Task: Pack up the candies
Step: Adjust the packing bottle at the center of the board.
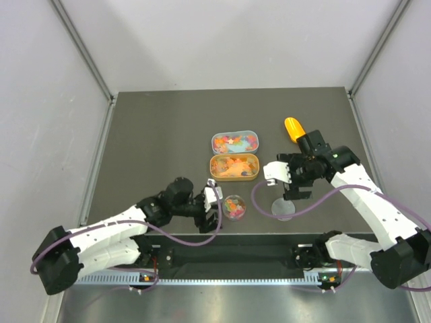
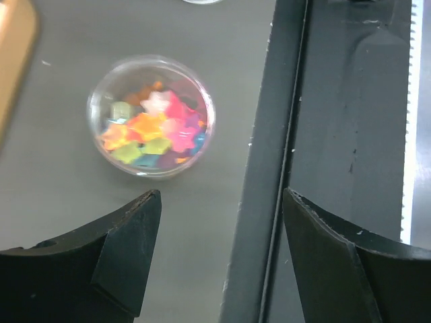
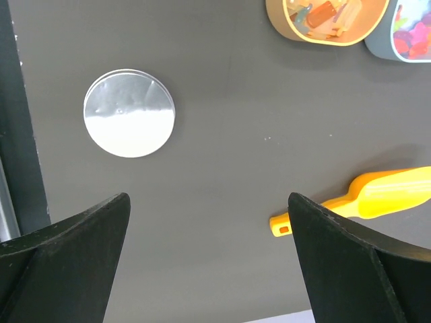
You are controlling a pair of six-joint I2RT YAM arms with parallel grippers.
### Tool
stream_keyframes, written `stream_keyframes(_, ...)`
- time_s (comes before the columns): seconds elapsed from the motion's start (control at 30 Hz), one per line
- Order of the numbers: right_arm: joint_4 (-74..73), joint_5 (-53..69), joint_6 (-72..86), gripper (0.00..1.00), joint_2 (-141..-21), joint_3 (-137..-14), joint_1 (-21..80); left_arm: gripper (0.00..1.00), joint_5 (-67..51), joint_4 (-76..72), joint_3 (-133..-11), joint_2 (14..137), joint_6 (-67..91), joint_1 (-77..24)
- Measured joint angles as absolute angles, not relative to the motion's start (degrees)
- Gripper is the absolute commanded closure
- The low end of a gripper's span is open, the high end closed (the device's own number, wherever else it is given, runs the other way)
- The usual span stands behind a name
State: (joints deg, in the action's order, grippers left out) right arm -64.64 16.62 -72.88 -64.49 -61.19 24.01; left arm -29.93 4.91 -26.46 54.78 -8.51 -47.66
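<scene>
The candies (image 2: 151,124) are tiny multicoloured sweets filling a small clear round cup (image 1: 234,206) near the table's front edge. More candies lie in an orange oval tin (image 1: 234,166) and in a blue tin (image 1: 234,141) behind it. My left gripper (image 2: 222,198) is open just short of the cup, with nothing between its fingers; in the top view the left gripper (image 1: 217,207) sits directly left of the cup. My right gripper (image 3: 209,198) hangs wide open and empty above the bare table, between a round clear lid (image 3: 129,113) and an orange scoop (image 3: 377,202).
The lid (image 1: 283,208) lies flat to the right of the cup. The scoop (image 1: 293,128) rests at the back right, behind the right gripper (image 1: 296,185). A black rail (image 2: 269,202) runs along the table's near edge, under my left gripper's right finger.
</scene>
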Motion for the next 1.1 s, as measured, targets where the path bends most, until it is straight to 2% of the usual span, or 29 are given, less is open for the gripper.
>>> stream_keyframes(0.1,-64.1,16.5,-72.9,0.0,-64.5,-61.2,24.0,0.23,-25.4,0.1,-23.2,55.7,-5.4,-51.7)
stream_keyframes(0.37,-62.0,17.0,-72.2,0.0,-64.7,-61.7,24.3,0.24,-9.4,-8.5,-22.0,64.6,2.0,-52.1)
stream_keyframes(0.9,-56.1,19.7,-72.0,0.0,-65.2,-61.9,24.3,0.17,-2.9,-16.8,-19.4,72.9,4.6,-58.4)
stream_keyframes(0.93,-56.0,19.8,-72.0,0.0,-65.6,-61.9,24.3,0.13,-1.9,-17.8,-19.7,74.1,5.1,-58.7)
stream_keyframes(0.97,-56.0,19.8,-72.3,0.0,-66.1,-61.9,24.3,0.02,-0.9,-19.2,-20.0,75.2,5.8,-58.8)
stream_keyframes(1.1,-56.1,19.8,-74.8,0.0,-66.8,-61.9,24.3,0.02,3.0,-23.6,-20.0,77.9,8.7,-59.3)
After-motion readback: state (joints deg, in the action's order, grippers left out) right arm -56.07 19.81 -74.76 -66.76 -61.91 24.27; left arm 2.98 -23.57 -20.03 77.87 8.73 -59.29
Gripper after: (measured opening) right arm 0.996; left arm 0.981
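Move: The packing bottle of candies stands about 4 cm ahead of the left hand and 7 cm to its right, its middle some 8 cm lower. From the left hand, the orange box lies about 19 cm ahead and 7 cm right; the round lid lies about 5 cm ahead and 25 cm right. From the right hand, the bottle is some 19 cm left, 6 cm back and 13 cm below. Bring the left gripper down about 8 cm beside the packing bottle while easing it some 4 cm forward and slightly right, turning it about 25 degrees counter-clockwise, and spread the fingers wide near the end, the rear finger's tip coming in close under the rim. Shift the open, empty right gripper about 4 cm forward and left, clear above the board. ##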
